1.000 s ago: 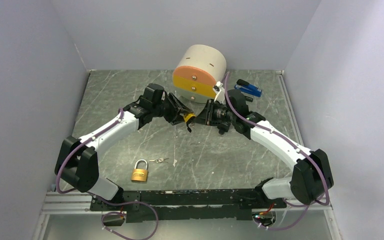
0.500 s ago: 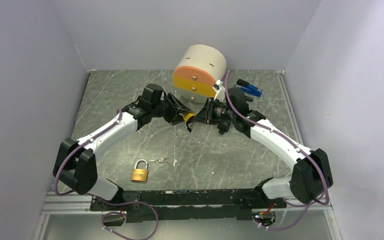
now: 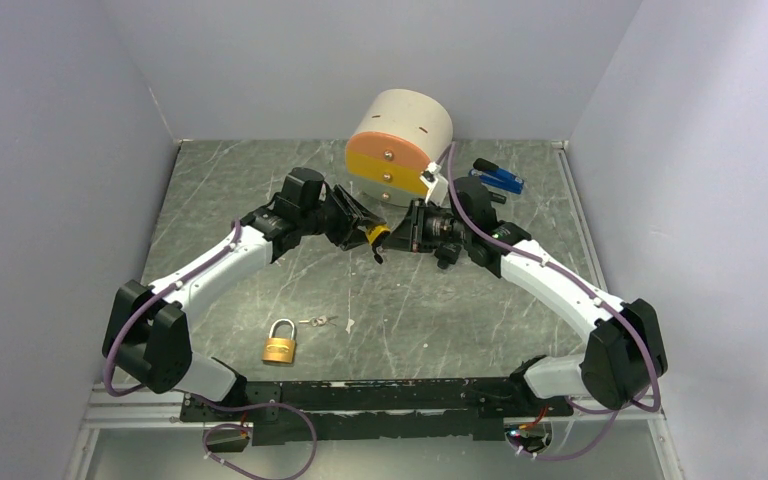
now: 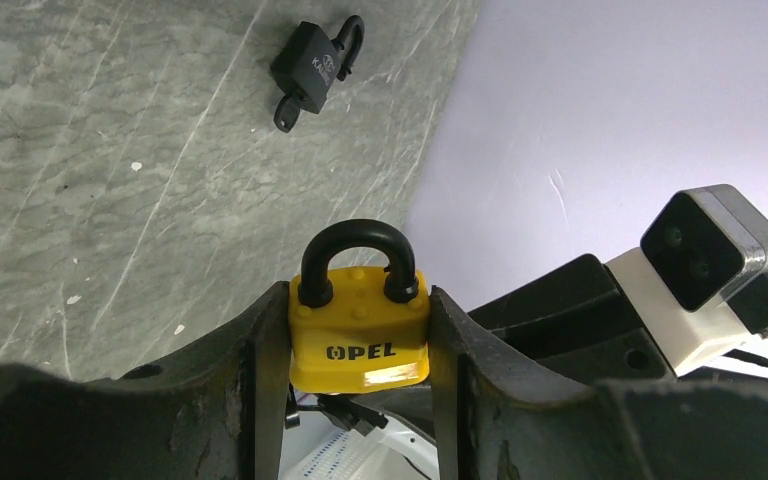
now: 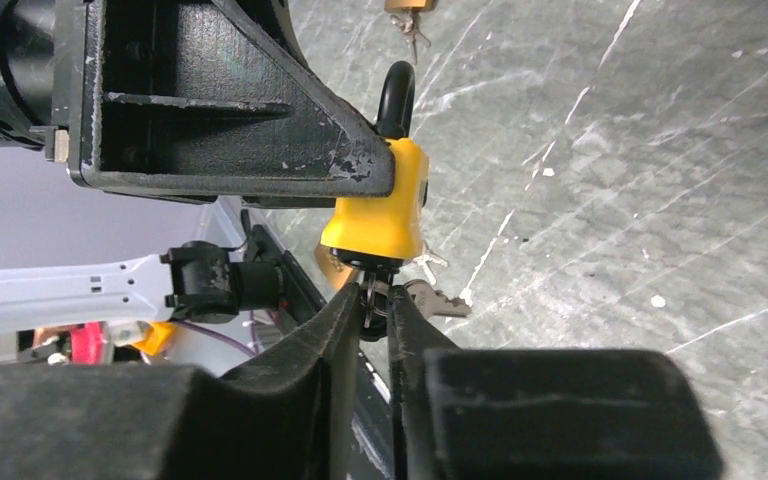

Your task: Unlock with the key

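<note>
A yellow padlock (image 4: 360, 335) with a black shackle is clamped by its sides between my left gripper's (image 4: 360, 350) fingers, held above the table. Both shackle legs sit in the body. In the right wrist view the padlock (image 5: 380, 210) hangs under the left gripper's frame, and a key (image 5: 372, 290) sticks out of its underside. My right gripper (image 5: 376, 305) is shut on that key's head. A spare key (image 5: 438, 300) dangles beside it on a ring. From above, the two grippers meet at the padlock (image 3: 375, 236) mid-table.
A brass padlock (image 3: 280, 346) with small keys (image 3: 317, 322) lies near the front edge. A black padlock (image 4: 315, 65) with a key in it lies on the table beyond. A beige drum (image 3: 400, 140) with an orange-yellow face and a blue tool (image 3: 500, 180) stand at the back.
The right wrist has rolled slightly and the left elbow has shifted a little left. Both grips hold as before.
</note>
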Robot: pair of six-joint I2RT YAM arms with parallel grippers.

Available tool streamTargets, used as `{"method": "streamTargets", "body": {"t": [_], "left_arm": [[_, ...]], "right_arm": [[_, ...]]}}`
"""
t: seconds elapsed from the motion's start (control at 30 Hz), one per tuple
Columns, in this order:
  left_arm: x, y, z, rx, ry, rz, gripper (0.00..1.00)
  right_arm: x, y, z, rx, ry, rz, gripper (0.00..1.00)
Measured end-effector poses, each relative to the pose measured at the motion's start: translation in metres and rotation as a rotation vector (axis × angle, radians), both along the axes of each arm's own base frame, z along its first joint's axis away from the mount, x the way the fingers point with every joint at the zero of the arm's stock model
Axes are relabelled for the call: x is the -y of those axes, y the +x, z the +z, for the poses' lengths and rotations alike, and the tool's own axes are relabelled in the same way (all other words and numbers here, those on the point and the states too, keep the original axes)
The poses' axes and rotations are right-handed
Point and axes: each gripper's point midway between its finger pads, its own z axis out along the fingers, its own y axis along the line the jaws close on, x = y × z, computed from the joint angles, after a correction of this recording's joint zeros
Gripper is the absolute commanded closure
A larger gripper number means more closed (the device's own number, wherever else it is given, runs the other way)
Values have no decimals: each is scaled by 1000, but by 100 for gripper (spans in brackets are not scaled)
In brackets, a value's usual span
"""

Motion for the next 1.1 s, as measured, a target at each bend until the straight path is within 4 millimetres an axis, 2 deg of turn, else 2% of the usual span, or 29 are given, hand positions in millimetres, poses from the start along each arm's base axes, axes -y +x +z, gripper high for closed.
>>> {"method": "streamTargets", "body": {"t": [0.07, 0.1, 0.43, 0.67, 0.8, 0.93, 1.1], "left_arm": [[0, 0, 0, -1, 0, 0, 97], [0, 0, 0, -1, 0, 1, 97], [1, -1, 1, -22, -14, 9, 97], [-6, 9, 1, 6, 14, 53, 97], [-7, 14, 1, 19, 17, 70, 98], [-5, 20, 9, 63, -7, 74, 97], [5, 20, 30, 191, -55, 37, 97]], "right_arm": [[-1, -1, 0, 1, -1, 4, 99], [-1, -1, 0, 0, 0, 6, 100], [-2, 0, -1, -10, -4, 4, 100], [-11, 20, -1, -96, -66, -15, 100], [-13, 24, 0, -146, -62, -36, 100], [-10, 27, 8, -192, 30, -69, 100], [-1, 23, 25, -300, 278, -95, 100]]}}
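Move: The key sits in the yellow padlock's underside, right at the right fingertips; the left hand holds the padlock, so the key lies about 3 cm right, 1 cm back and 1 cm above it. From the right hand, the padlock body is some 3 cm left and 1 cm ahead, 1 cm lower. The black padlock lies on the table about 11 cm right, 4 cm ahead and 18 cm below the right hand. Right fingers pinch the key, both hands shift forward, then rise about 3 cm, right twisting some 20 degrees. ##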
